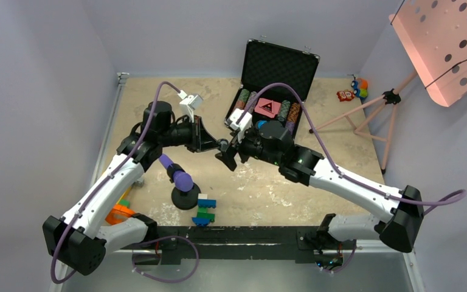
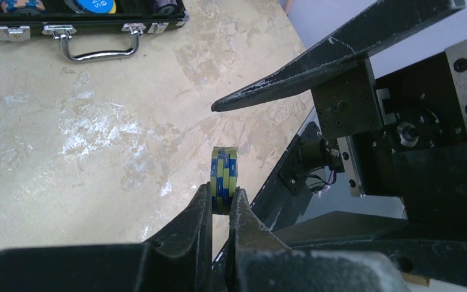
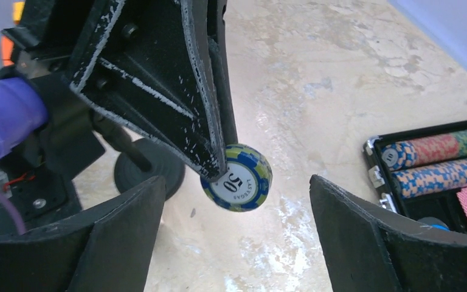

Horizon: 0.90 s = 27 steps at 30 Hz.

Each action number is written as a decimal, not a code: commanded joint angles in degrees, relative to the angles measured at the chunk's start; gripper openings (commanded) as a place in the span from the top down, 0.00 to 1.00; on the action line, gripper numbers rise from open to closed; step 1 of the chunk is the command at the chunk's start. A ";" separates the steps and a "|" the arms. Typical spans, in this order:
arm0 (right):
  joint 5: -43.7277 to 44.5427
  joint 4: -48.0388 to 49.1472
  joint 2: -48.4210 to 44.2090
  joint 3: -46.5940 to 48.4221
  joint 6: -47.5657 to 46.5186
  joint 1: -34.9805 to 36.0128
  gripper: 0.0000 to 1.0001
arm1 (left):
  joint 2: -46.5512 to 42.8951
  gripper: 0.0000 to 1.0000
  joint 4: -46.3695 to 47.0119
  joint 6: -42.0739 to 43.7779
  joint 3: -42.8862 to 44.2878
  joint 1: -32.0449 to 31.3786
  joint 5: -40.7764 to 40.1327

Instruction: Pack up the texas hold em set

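The black case (image 1: 280, 66) stands open at the back of the table, with rows of striped poker chips (image 1: 243, 100) and pink cards (image 1: 267, 107) inside. My left gripper (image 1: 219, 146) is shut on a small stack of blue-and-yellow poker chips (image 2: 225, 170), held on edge above the table in the left wrist view, where the gripper (image 2: 222, 194) pinches their lower rim. In the right wrist view the top chip (image 3: 246, 179) shows a "50" face. My right gripper (image 3: 236, 182) is open, one finger on each side of the chips without touching them. The case's handle (image 2: 100, 52) faces the arms.
A purple-tipped object on a black round base (image 1: 183, 182) and a toy-brick figure (image 1: 205, 210) stand near the front left. Beside the left arm lies an orange piece (image 1: 120, 213). A pink perforated stand on tripod legs (image 1: 444, 42) and small toys (image 1: 356, 90) are at the right.
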 commanded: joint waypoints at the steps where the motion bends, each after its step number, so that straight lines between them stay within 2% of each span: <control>1: -9.45 -3.51 -3.81 3.41 3.21 -2.86 0.07 | -3.33 1.00 3.86 3.05 -0.04 -0.01 2.92; 6: -25.63 -7.46 -6.42 5.25 7.50 -11.44 0.09 | -5.82 1.00 8.79 4.46 -1.57 -0.09 8.65; 11: -39.02 -8.79 -8.06 7.03 11.61 -15.45 0.22 | -7.58 1.00 18.96 0.71 -4.80 -0.47 16.93; 17: -43.49 -7.17 -7.16 7.58 15.92 -15.68 0.41 | -9.36 1.00 23.93 -0.24 -6.15 -1.12 19.82; 21: -44.56 -6.93 -5.99 7.70 16.82 -15.70 0.49 | -9.63 1.00 24.76 -0.44 -6.45 -1.24 19.92; 27: -47.34 -1.64 -5.74 6.27 19.88 -15.71 0.57 | -9.51 1.00 25.11 -0.70 -6.55 -1.63 20.13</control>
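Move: Between the two hands, the short chip stack is already pinched in the left fingertips, some 2 cm to the right of the left hand point and 1 cm ahead of it. From the right hand the stack lies about 3 cm left and 2 cm ahead, at nearly its own height. The open case is roughly 30 cm ahead of the right hand, 11 cm left and 23 cm below. The purple microphone stands about 15 cm left of the left hand, 4 cm back and 16 cm lower. Lifting the stack about 7 cm and drawing it back some 6 cm, the left hand keeps its pinch while its fingers swing clockwise and level out to point right. The right hand, wide open, first eases right and up, clear of the stack, then back, turning some 30 degrees overall until its fingers point left. They narrow to about half open on either side of the stack's flat faces, without visible contact. ##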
